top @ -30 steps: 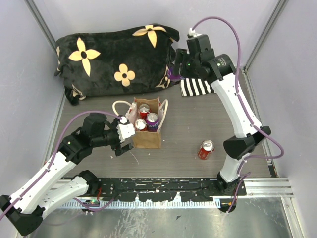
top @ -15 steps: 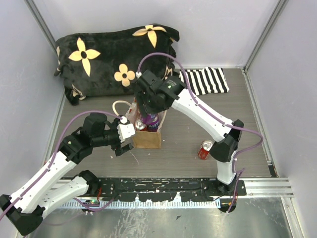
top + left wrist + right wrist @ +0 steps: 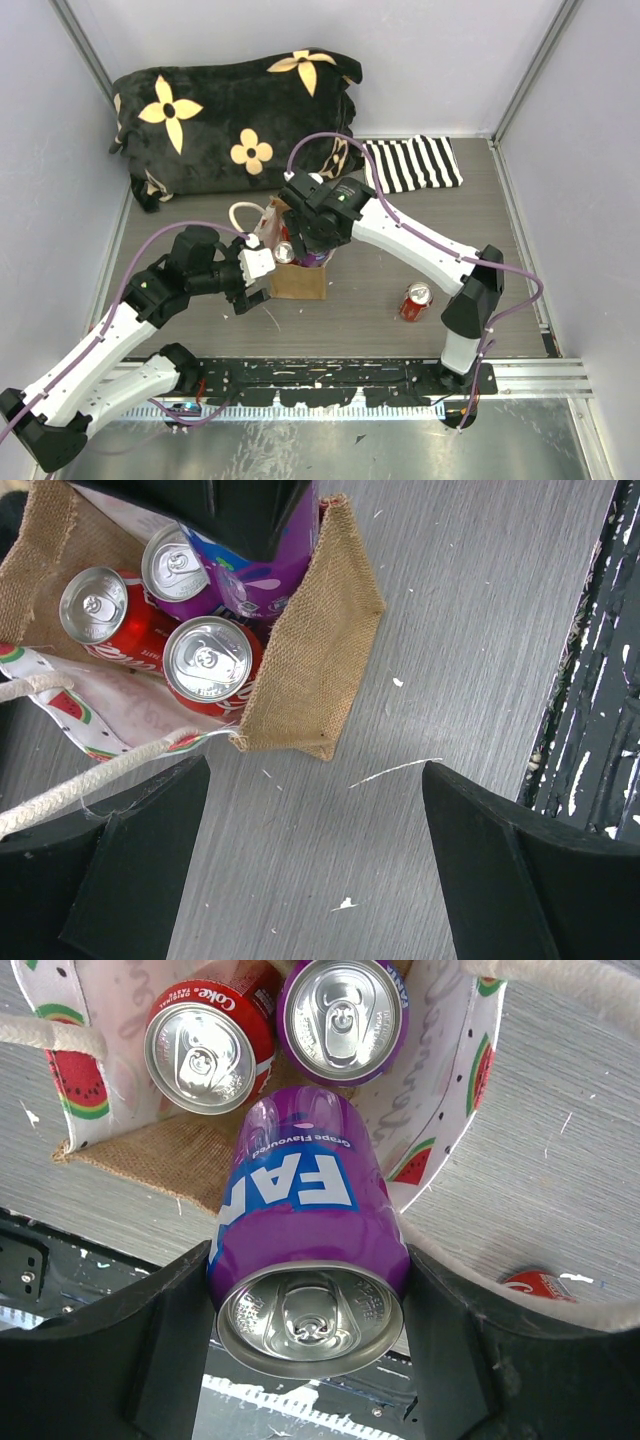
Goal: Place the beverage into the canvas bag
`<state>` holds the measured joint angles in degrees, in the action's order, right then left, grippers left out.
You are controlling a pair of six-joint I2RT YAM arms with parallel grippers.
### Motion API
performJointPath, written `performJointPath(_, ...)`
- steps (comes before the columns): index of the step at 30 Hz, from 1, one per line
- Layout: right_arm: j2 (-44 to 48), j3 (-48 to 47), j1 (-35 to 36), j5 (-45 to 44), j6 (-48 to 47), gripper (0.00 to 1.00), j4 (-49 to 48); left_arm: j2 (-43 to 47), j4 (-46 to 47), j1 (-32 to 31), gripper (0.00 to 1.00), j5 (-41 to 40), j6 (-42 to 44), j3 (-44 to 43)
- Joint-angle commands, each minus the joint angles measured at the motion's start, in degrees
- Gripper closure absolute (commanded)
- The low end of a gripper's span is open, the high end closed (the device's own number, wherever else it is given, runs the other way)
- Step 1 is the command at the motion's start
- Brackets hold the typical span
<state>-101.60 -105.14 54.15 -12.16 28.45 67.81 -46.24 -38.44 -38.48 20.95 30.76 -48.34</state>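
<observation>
The canvas bag point(image 3: 297, 278) stands open mid-table, tan burlap point(image 3: 310, 670) with white watermelon-print panels point(image 3: 440, 1080). My right gripper point(image 3: 310, 243) is shut on a purple grape can point(image 3: 305, 1220) and holds it tilted in the bag's mouth. Below it in the bag stand a red cola can point(image 3: 205, 1045) and another purple can point(image 3: 343, 1010). The left wrist view shows a second red can point(image 3: 207, 660) in there. My left gripper point(image 3: 255, 275) is open and empty point(image 3: 310, 880) beside the bag's near left corner. A cream handle point(image 3: 70, 792) lies over its left finger.
A red can point(image 3: 415, 300) stands on the table right of the bag, also in the right wrist view point(image 3: 540, 1285). A black flowered cushion point(image 3: 230, 120) lies at the back left, a striped cloth point(image 3: 415, 165) at the back right. A black rail point(image 3: 340, 375) runs along the near edge.
My right arm swung from the back right by the striped cloth to over the bag, carrying the purple can, then lowered it into the bag's mouth. The left arm barely moved.
</observation>
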Motion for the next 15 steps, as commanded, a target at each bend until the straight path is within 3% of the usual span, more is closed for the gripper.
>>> performJointPath(1,1.2,0.4,0.0,-1.1,-0.3,0.99,-2.9,0.2,0.5,-0.3,0.06,0.7,-0.6,0.4)
performJointPath(15,-8.1,-3.7,0.0,-0.8,-3.7,0.99,-3.5,1.5,0.2,-0.2,0.06,0.3,-0.5,1.6)
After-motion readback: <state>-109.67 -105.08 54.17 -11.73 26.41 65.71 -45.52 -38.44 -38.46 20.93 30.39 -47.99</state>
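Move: The right hand already holds the purple can tilted over the near end of the canvas bag. The gap for it lies about 13 cm below the hand, roughly 3 cm ahead and 2 cm to its left. Inside the bag, all some 14 cm below the hand, the nearer red can stands about 5 cm ahead and 7 cm left, and the other purple can about 8 cm ahead and 2 cm left. From the left hand the gap is about 9 cm ahead, 9 cm right and 13 cm below. Downward, slowly at first and then faster, the right hand lowers the purple can about 5 cm into the near end of the canvas bag, between its near wall and the cans already inside, easing slightly left and forward. The wrist brings the fingers some 5 degrees closer to vertical, and they keep their pinch on the can. ##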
